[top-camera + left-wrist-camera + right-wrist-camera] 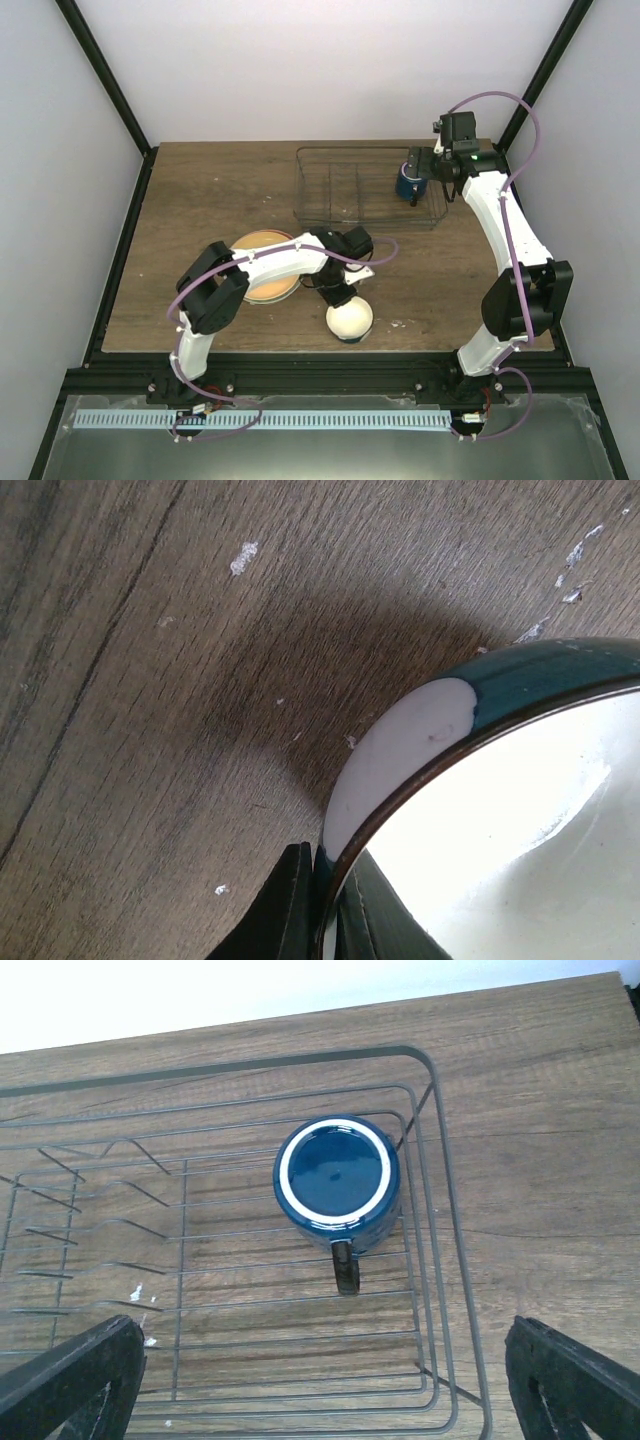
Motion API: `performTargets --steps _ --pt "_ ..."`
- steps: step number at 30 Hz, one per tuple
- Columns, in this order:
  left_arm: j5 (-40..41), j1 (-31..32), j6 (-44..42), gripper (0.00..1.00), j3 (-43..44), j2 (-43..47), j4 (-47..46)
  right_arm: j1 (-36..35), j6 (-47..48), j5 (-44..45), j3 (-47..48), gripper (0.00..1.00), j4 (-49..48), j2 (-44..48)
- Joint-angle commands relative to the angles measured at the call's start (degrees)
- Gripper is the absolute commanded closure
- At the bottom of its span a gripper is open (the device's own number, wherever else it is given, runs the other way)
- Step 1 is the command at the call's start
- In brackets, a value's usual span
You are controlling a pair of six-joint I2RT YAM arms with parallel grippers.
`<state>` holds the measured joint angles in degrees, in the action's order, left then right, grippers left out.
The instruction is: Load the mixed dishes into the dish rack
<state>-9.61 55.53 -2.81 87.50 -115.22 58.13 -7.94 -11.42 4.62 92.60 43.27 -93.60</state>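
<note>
The small cream-white bowl [350,318], teal and white outside [520,810], is near the table's front edge. My left gripper [341,296] is shut on its rim, one finger inside and one outside [330,920]. The bowl rests on the wood. The orange-yellow plate [268,268] lies flat to the left, partly under my left arm. The dark blue mug [409,184] stands in the right end of the wire dish rack [345,188]. My right gripper [430,174] is open and empty just above the mug [335,1175], its fingers wide apart [320,1380]. The floral plate is not in view.
The rack [200,1290] holds only the mug, and its upright dividers are at the left end. The right arm's purple cable [500,100] loops above the rack's right end. White specks dot the wood [243,556] by the bowl.
</note>
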Motion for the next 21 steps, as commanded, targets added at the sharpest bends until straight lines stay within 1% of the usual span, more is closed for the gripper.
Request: performTargets --steps 1,4,7,10,13,16,18,20,21 --pt "-0.7 -1.0 -0.8 0.97 -1.0 2.2 -1.0 0.6 0.2 -3.8 1.2 0.00 -0.2 0.0" --pt "0.5 -2.1 -0.2 0.98 -0.7 5.4 -1.2 1.2 -0.3 -8.6 1.7 0.00 0.1 -0.6" --pt "3.8 -3.7 -0.2 0.98 0.5 9.2 -0.6 2.1 -1.0 -13.7 1.9 0.00 0.8 -1.6" --pt "7.5 -6.5 -0.9 0.98 2.5 13.3 -0.3 3.2 -2.0 -17.1 0.5 0.00 0.3 -1.1" --pt "12.3 -10.1 -1.9 0.97 4.9 16.3 -2.1 4.6 -2.9 -20.5 0.0 0.00 0.1 -0.6" --pt "14.3 -14.9 -2.8 0.97 6.5 17.8 -6.1 6.2 -2.8 -27.5 0.1 0.00 0.1 -0.8" --pt "13.8 -19.0 -3.6 0.97 7.3 17.5 -9.8 6.7 -2.1 -33.1 0.3 0.00 0.2 -1.4" --pt "13.0 -22.0 -5.1 0.98 9.1 15.7 -12.4 6.8 -0.6 -41.4 0.6 0.00 0.1 -2.3" --pt "12.5 -23.2 -5.8 0.99 10.6 14.1 -13.0 6.8 0.4 -47.2 0.8 0.00 0.1 -2.9"
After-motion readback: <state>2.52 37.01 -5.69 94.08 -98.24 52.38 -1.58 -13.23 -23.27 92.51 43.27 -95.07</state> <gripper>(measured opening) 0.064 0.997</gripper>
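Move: My left fingers already pinch the bowl's rim, with the bowl's middle about 4 cm back and 1 cm right of them. The dish rack's middle lies some 27 cm ahead and 5 cm right, the mug in it 27 cm ahead and 15 cm right, the plates 8 cm ahead and 18 cm left. From my right hand the bowl is roughly 30 cm back, 17 cm left and 22 cm below; the mug is about 3 cm ahead, 2 cm left and 20 cm below. Keeping my pinch on the rim, I lift the bowl off the table with my left hand, accelerating up and forward about 16 cm each and some 8 cm left, towards the rack's near left corner. On the way my wrist swings the fingertips forward by some 30 degrees and turns counter-clockwise. My open right hand eases about 3 cm left, rolling its left side up some 20 degrees. ##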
